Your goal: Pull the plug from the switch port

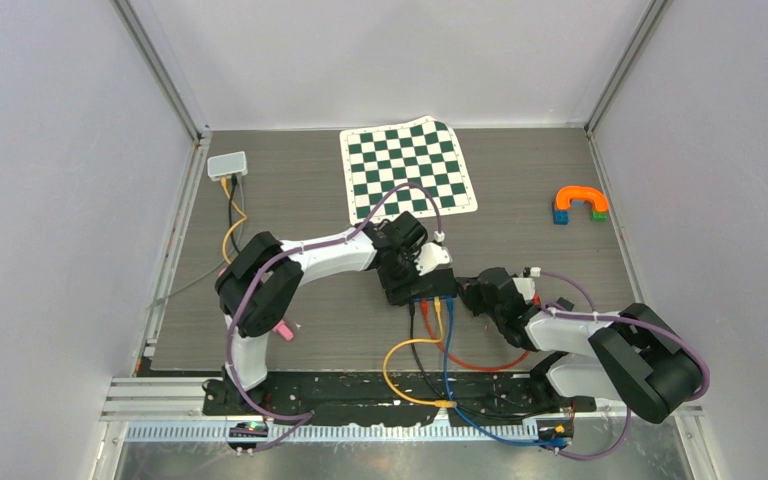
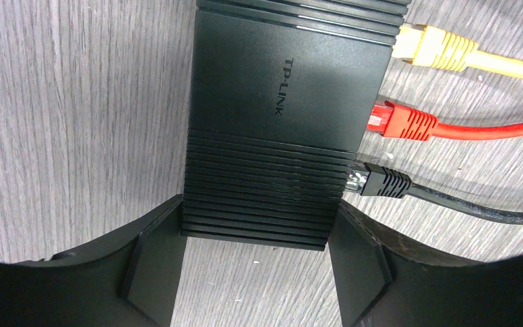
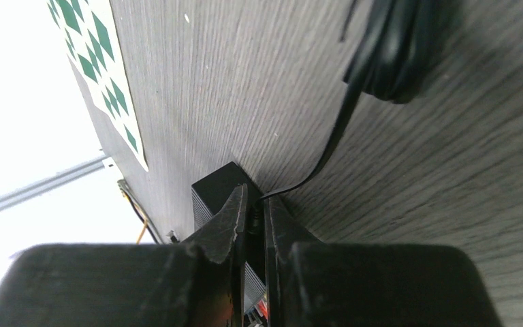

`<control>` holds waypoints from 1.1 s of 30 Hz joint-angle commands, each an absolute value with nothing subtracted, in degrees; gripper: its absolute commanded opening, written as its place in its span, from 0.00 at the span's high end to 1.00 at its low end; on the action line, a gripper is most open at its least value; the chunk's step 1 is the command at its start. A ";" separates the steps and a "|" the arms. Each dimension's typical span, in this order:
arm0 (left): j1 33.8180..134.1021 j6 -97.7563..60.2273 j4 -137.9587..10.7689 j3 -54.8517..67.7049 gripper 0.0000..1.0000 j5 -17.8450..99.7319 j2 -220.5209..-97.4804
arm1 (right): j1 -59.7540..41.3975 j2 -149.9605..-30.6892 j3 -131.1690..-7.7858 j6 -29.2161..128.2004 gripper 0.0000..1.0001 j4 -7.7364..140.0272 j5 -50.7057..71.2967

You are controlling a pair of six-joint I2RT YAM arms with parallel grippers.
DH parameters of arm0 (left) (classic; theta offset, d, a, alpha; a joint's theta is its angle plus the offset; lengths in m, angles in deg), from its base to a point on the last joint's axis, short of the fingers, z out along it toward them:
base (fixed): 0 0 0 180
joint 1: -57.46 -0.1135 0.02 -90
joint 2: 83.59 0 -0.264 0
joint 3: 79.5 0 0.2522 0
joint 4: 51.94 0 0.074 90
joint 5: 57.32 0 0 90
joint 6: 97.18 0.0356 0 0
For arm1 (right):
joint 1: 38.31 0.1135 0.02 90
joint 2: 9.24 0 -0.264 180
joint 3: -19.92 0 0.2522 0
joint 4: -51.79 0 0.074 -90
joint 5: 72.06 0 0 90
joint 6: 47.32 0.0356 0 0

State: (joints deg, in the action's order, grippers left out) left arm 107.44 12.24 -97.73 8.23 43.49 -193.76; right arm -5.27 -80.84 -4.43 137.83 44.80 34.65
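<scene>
The black TP-Link switch [image 1: 422,287] lies mid-table. My left gripper [image 2: 255,262] grips its near end [image 2: 286,102], one finger on each side. Yellow [image 2: 436,49], red [image 2: 398,122] and black [image 2: 381,182] plugs sit in ports along its right side in the left wrist view. My right gripper [image 1: 465,293] is at the switch's right end. In the right wrist view its fingers [image 3: 235,218] are shut on a black plug [image 3: 255,216] against the switch [image 3: 214,187]. A thin black cable [image 3: 327,150] leads away from that plug. The port itself is hidden by the fingers.
Yellow [image 1: 400,385], red [image 1: 470,365] and blue [image 1: 447,380] cables loop from the switch toward the front rail. A green checkered mat [image 1: 408,170] lies at the back, a white box [image 1: 227,165] back left, coloured blocks [image 1: 580,205] back right.
</scene>
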 commanded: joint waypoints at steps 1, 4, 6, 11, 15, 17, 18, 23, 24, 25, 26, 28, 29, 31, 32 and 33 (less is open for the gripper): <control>107.82 11.40 -100.24 5.84 0.45 45.15 -192.75 | -5.09 -80.50 -6.67 126.97 0.95 49.21 37.63; 107.78 11.32 -99.98 5.24 0.45 44.98 -192.72 | -5.08 -80.18 -5.49 130.13 0.95 46.92 36.80; 107.78 11.21 -99.90 5.02 0.45 45.01 -192.71 | -5.29 -80.54 -1.70 135.48 0.95 39.92 35.90; 107.80 10.80 -99.87 5.10 0.46 45.24 -192.89 | -5.46 -79.04 -5.32 132.34 0.95 39.86 35.21; 107.79 10.91 -100.08 4.70 0.47 44.88 -192.61 | -6.00 -77.04 -10.77 131.74 0.95 56.63 38.37; 107.82 10.77 -99.65 4.08 0.47 45.03 -192.25 | -6.61 -76.90 -9.12 133.13 0.95 54.15 37.24; 107.82 10.63 -99.46 3.88 0.47 45.26 -192.16 | -6.78 -77.04 -8.86 133.52 0.95 53.60 36.45; 107.82 10.30 -98.85 4.28 0.47 46.21 -192.10 | -6.73 -80.12 -9.57 133.86 0.67 54.69 34.21; 107.82 10.30 -98.76 4.49 0.47 46.26 -192.18 | -6.75 -80.99 -9.42 134.06 0.62 54.09 33.98; 107.87 10.31 -98.81 4.71 0.47 46.41 -192.21 | -6.75 -81.51 -9.32 134.47 0.60 53.76 33.44; 107.83 10.31 -99.00 4.88 0.47 46.47 -192.36 | -6.75 -82.31 -9.23 134.67 0.59 53.07 33.25; 107.95 10.23 -98.98 5.09 0.47 46.48 -192.44 | -6.76 -83.65 -9.15 135.42 0.58 52.33 32.76; 107.99 10.14 -99.01 5.10 0.48 46.56 -192.49 | -6.69 -84.06 -9.14 136.24 0.58 52.13 32.47; 108.15 10.05 -99.01 5.10 0.48 46.65 -192.52 | -6.56 -85.31 -8.77 137.54 0.58 50.94 32.08; 108.17 10.04 -99.01 5.10 0.48 46.61 -192.58 | -6.48 -86.03 -8.65 137.83 0.60 50.01 31.91; 108.25 9.99 -99.05 5.05 0.48 46.64 -192.62 | -6.38 -86.31 -8.63 138.16 0.63 49.25 31.45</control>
State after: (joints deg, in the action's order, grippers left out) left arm 107.44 9.83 -95.81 6.07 43.80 -192.39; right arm -6.84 -83.18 -9.13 136.54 47.77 32.81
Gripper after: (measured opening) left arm 0.698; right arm 0.408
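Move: The plug is already between the right gripper's pads, in the right end of the black switch. The switch's middle lies about 6 cm to that hand's left and level with it fore and aft. On the switch's near side, the blue plug is some 2 cm left and 3 cm back, and the yellow plug about 4 cm left and 3 cm back. From the left gripper, which grips the switch's left end, the plug is about 11 cm to the right and 1 cm ahead. Keep the left gripper clamped across the switch while the right, still pinching the power plug, works at it with small wrist rocks and tugs up about 1.5 cm. Then sink roughly 1 cm, open the right fingers to under half to let go of the plug, and ease forward a good centimetre with the fingers astride it. ##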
